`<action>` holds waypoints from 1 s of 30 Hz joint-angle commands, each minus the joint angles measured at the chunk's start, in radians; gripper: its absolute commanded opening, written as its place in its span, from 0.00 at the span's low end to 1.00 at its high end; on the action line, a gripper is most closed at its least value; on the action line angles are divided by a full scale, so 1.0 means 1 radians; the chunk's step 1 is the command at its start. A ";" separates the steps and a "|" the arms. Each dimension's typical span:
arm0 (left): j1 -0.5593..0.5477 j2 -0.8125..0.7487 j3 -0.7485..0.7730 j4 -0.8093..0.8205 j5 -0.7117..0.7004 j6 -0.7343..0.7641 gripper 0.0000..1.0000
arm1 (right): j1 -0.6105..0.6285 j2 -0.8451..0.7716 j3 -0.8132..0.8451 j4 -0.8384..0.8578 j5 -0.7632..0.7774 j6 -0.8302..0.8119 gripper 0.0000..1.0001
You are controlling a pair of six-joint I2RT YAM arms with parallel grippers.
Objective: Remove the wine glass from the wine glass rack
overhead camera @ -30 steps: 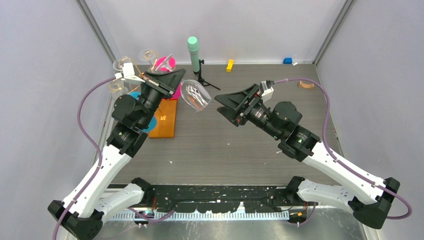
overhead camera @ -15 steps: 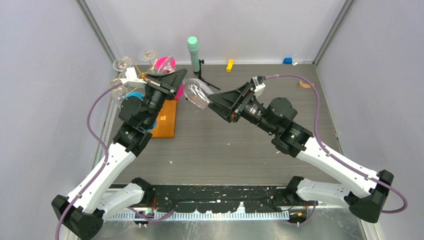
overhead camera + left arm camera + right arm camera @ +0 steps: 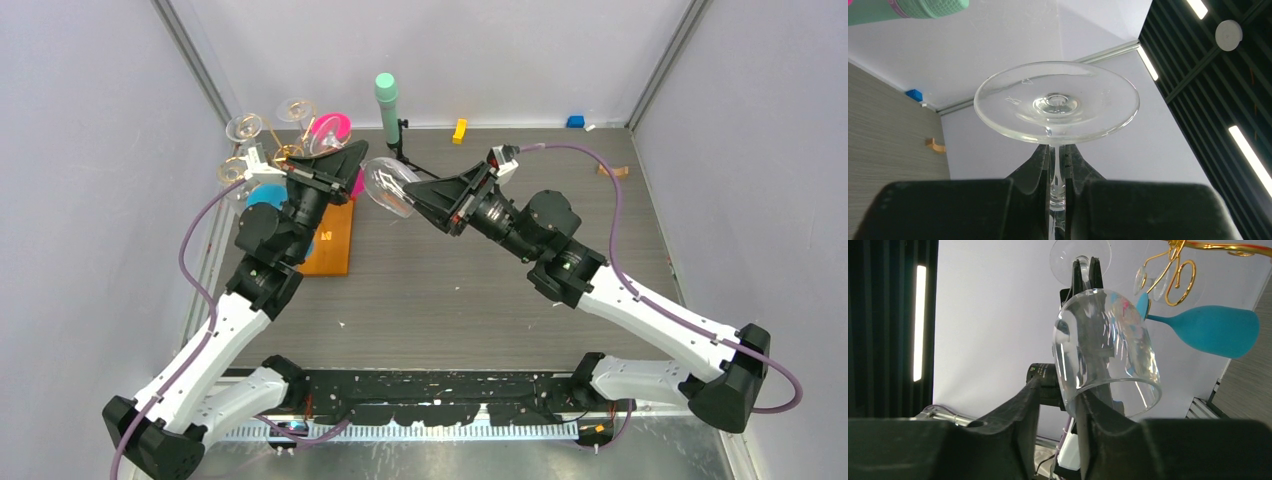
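Note:
A clear wine glass [image 3: 392, 186] hangs sideways in the air to the right of the wine glass rack [image 3: 285, 152], a gold wire stand on an orange base [image 3: 330, 240]. My left gripper [image 3: 358, 168] is shut on its stem, and the round foot [image 3: 1056, 102] stands just above the left gripper [image 3: 1058, 155]. My right gripper [image 3: 412, 195] has reached the bowl [image 3: 1105, 350]. The right gripper [image 3: 1058, 390] straddles the rim, one finger inside the bowl and the other outside, with a gap still showing.
Clear glasses [image 3: 245, 125], a pink glass [image 3: 330, 128] and a blue glass [image 3: 1213, 330] hang on the rack's scroll arms [image 3: 1173, 275]. A mint-green cylinder on a black tripod [image 3: 387, 105] stands just behind the held glass. Small yellow [image 3: 459, 130] and blue [image 3: 575, 121] blocks lie at the back wall.
My right arm has swung left up to the glass, and its jaws have narrowed around the bowl's rim. The left arm has shifted the glass slightly.

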 commanded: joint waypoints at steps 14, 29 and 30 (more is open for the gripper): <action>-0.006 -0.144 -0.027 -0.046 -0.008 -0.015 0.71 | 0.003 -0.026 0.006 0.163 0.193 -0.062 0.00; -0.006 -0.235 -0.011 -0.144 0.160 0.188 0.96 | 0.002 -0.187 0.234 -0.432 0.289 -0.487 0.00; -0.006 -0.249 -0.004 -0.164 0.162 0.229 0.97 | 0.002 -0.189 0.275 -0.480 0.303 -0.537 0.00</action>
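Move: Between the two hands, the wine glass hangs slantwise, its stem still pinched by the left fingers; the right fingertips, waiting at its rim, lie about 7 cm back, 7 cm right and some 2 cm below the left hand. The glass's middle is some 4 cm ahead and 4 cm left of the right hand. From the left hand, the rack stands 14 cm left and 2 cm ahead, its middle some 22 cm lower; the pink glass about 8 cm ahead, 7 cm left and 15 cm below. Closing on the rim of the bowl, the right fingers pinch the glass while the left keeps its hold on the stem; then the left opens wide and draws back about 5 cm, off the stem. The right first eases forward a couple of centimetres, then swings right some 6 cm with a slight rise, away from the left hand, turning clockwise some 15 degrees with a tilt as it goes. ##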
